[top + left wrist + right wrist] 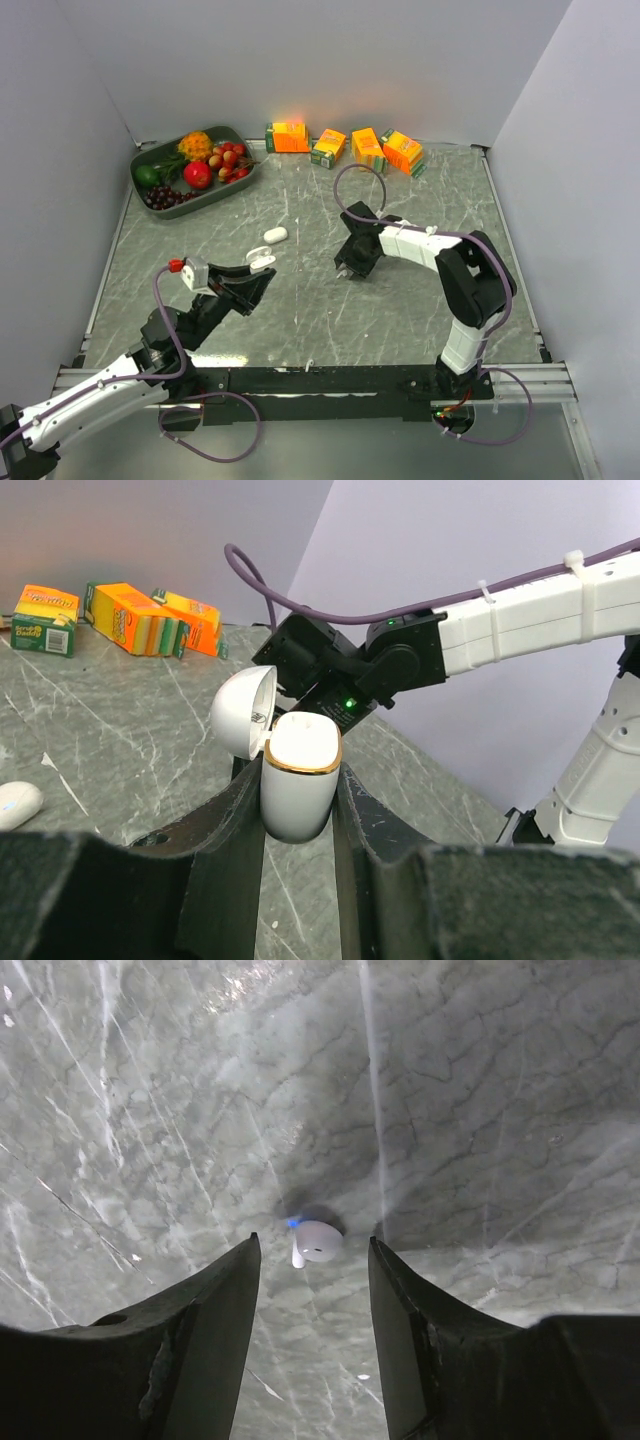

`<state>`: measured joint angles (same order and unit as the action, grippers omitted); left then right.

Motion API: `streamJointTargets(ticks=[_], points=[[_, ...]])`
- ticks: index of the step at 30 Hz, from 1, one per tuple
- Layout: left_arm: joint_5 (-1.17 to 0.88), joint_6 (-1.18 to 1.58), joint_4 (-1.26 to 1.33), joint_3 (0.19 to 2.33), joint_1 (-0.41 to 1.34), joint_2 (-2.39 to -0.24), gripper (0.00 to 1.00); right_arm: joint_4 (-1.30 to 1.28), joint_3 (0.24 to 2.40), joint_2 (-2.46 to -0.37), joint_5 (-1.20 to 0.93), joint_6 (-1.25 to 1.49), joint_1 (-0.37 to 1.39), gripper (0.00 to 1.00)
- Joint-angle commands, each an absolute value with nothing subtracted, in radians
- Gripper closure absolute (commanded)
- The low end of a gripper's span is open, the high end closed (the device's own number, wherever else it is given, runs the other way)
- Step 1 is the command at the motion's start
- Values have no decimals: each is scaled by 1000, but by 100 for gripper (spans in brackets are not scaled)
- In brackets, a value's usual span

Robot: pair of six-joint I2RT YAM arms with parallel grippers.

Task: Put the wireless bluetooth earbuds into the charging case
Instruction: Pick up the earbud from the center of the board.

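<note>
My left gripper (262, 274) is shut on the white charging case (262, 262), held upright well above the table at front left. In the left wrist view the case (298, 785) has a gold rim and sits between the two fingers (225, 840), with its round lid swung open to the left. My right gripper (352, 268) points down at mid-table. Its jaws (314, 1242) stand open on either side of one small white earbud (318, 1241), which lies on the marble with a blue light at its edge. A second white case (275, 235) lies loose on the table, left of the right gripper.
A green tray (150, 160) of fruit stands at the back left. Several orange cartons (345, 147) line the back wall. Grey walls close in the left, back and right sides. The right arm (520, 610) reaches across behind the case in the left wrist view.
</note>
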<state>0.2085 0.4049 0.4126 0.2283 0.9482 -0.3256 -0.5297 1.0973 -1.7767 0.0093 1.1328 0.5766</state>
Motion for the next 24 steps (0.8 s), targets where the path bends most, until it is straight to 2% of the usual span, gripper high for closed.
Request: streamJointTargets(ticks=[1,18,24], points=[[229,393,433,221,960,-305,99,-528,1127,-1818,6,1158,565,46],[236,397,428,222,966,-313,99,-500,1088,-1825,-46,1118,563,70],[238,396,423,224,969,-311,99,-500,1077,-1810,-40,1098,561,88]])
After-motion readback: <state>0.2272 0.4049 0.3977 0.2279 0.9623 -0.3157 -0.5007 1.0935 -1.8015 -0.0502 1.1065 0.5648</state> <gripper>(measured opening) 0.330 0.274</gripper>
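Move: Between the right hand's open fingers lies the earbud, practically under the hand point and about 1 cm lower, on the board. From that hand, the open charging case is held about 16 cm left, 12 cm back and 25 cm up; the white oval box lies roughly 14 cm left and 10 cm ahead, at table height. The left hand has the earbud about 12 cm ahead, 17 cm right and 26 cm below. Closing on the earbud, the right fingers shut to about half their starting gap and pinch its head from both sides, the grip firming at the end. Meanwhile the hand only settles about half a centimetre lower and eases about as far left, fingers still pointing steeply down. The left hand stays put, keeping hold of the open charging case. ##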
